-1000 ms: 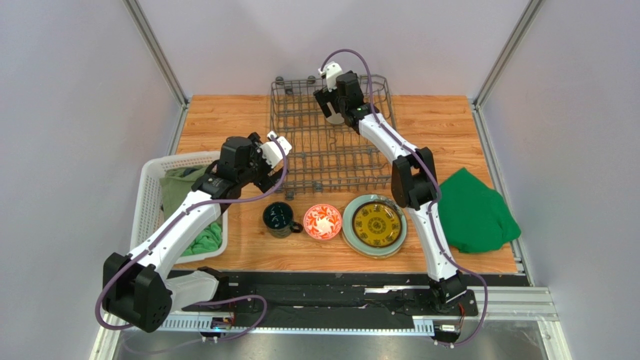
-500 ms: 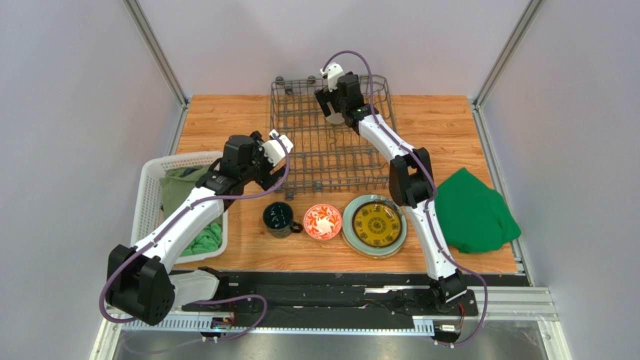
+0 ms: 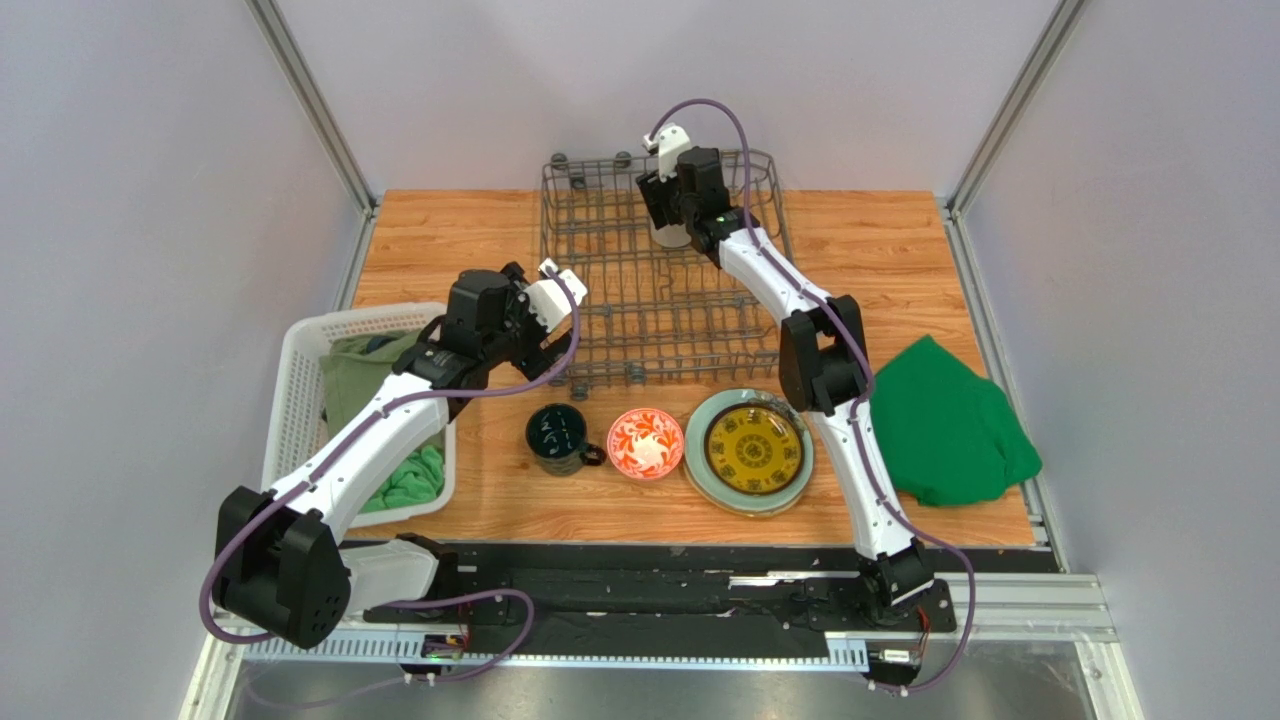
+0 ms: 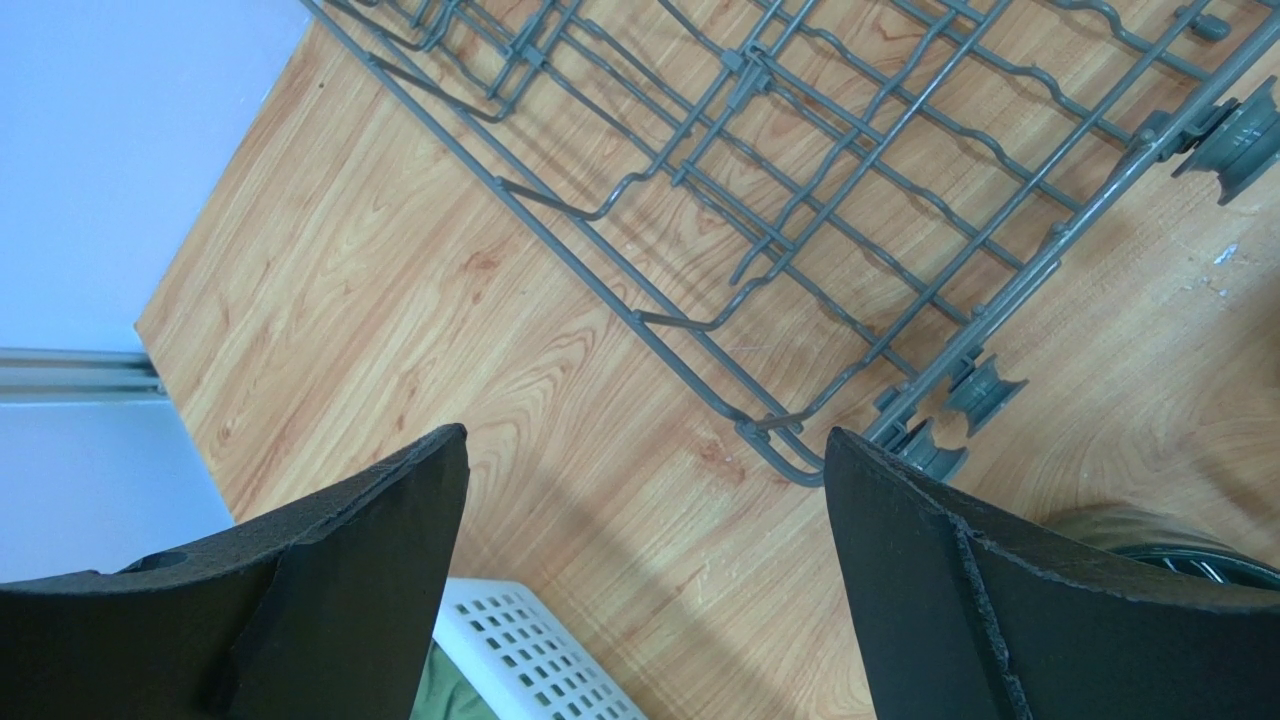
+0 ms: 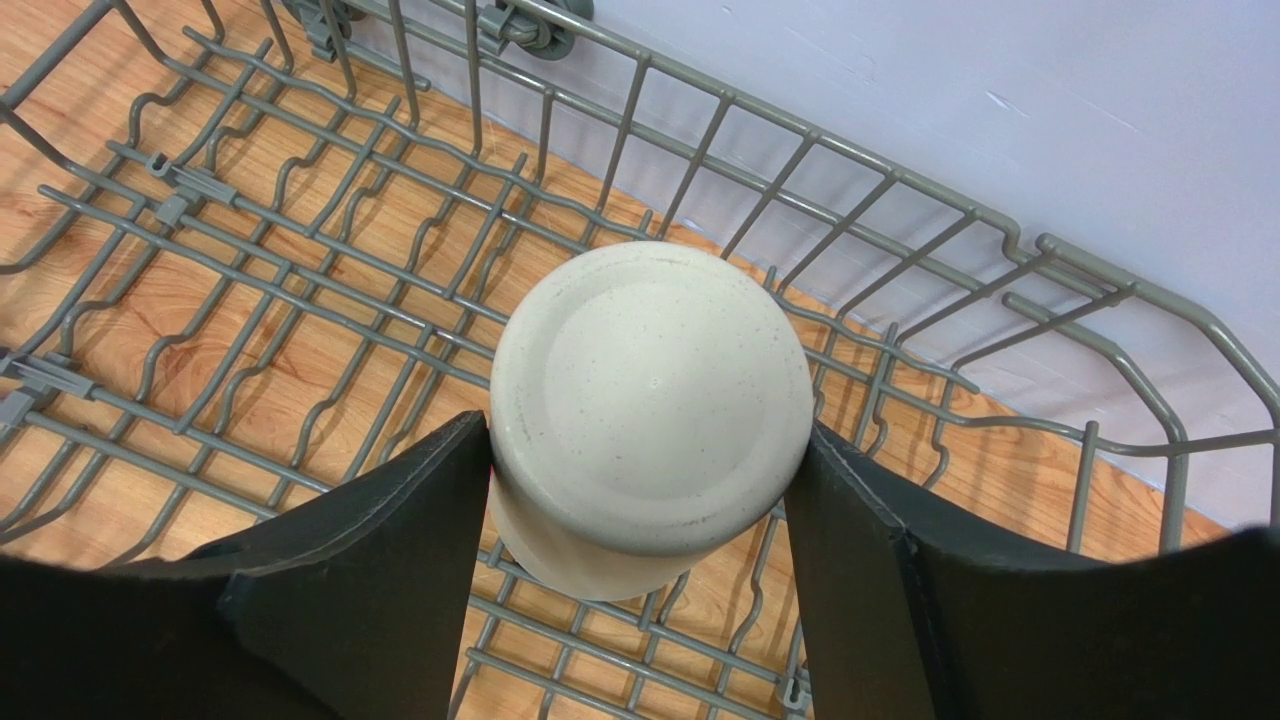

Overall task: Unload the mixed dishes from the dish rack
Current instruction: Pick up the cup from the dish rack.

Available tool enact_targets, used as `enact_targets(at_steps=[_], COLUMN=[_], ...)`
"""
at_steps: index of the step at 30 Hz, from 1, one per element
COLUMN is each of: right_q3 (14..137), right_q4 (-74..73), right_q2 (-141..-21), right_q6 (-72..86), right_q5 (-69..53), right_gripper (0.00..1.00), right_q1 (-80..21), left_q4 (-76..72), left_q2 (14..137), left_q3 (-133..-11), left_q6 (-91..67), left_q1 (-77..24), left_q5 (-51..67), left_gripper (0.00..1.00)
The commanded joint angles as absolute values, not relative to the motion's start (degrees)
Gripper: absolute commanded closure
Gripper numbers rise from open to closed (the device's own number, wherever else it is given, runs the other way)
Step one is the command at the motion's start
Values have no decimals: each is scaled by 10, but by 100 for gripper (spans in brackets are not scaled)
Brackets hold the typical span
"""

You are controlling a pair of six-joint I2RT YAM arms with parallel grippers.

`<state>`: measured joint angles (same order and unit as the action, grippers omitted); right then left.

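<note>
The dark grey dish rack [image 3: 646,300] stands at the back of the table. A plain beige tumbler [image 5: 649,405] sits upside down at its far end. My right gripper [image 5: 643,435] reaches over it there [image 3: 672,210], both black fingers [image 5: 406,525] pressed against the tumbler's sides. My left gripper [image 3: 544,333] hovers open by the rack's near left corner [image 4: 781,450], nothing between its jaws [image 4: 646,450]. In front of the rack on the table stand a dark teal mug [image 3: 558,437], a red-and-white bowl [image 3: 646,443] and a yellow patterned plate [image 3: 753,446] stacked on a pale green one.
A white slatted basket [image 3: 301,405] with green cloths [image 3: 368,383] sits at the left, its corner under my left gripper [image 4: 526,660]. Another green cloth [image 3: 947,420] lies at the right. Grey walls close in the back and both sides.
The right gripper's jaws have narrowed onto the tumbler's sides. The left arm shifted slightly toward the rack, then held still.
</note>
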<state>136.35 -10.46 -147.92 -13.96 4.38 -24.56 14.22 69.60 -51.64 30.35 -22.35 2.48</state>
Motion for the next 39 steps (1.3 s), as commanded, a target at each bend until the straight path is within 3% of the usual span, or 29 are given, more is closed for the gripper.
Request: enact_targets(at_steps=[1,19,31,39], right_q3=[1375,1358,1246,1151], right_q4=[-102,-212,-316,-239], right_q2=[-1431,-1300,-1182,-1137], right_q6=[-123,-4,203,310], right_q5=[28,-38,-364,-572], right_gripper=[55,69,74,77], right_q1=[-244,-231,-153,-141], left_q4=[114,78,-18,-119], left_q2=[689,646,585,554], left_q3=[-526,-524,-495,-450], left_q6=[304,283,284,282], left_q1=[-220,-219,-218,-219], left_q5=[32,27,63,148], left_gripper=[4,5,5,5])
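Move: Already between the right fingers is the cup, still mouth-down in the back of the rack, its middle about 4 cm straight below the hand. The rack's back rail runs some 13 cm farther out, level left-right. The bowl on the table lies about 41 cm back and 5 cm left, the dark mug 40 cm back and 20 cm left, both roughly 10 cm lower. From the left hand the cup is about 30 cm ahead, 21 cm right and 9 cm below. Lifting the cup straight out of the rack, the right hand keeps its grip and rises some 15 cm, then draws back about 16 cm over the rack while the wrist rolls its left side up and swings the fingers round towards the left. Meanwhile the empty left hand, staying open, rises about 10 cm beside the rack and tips its fingers up over 20 degrees. ##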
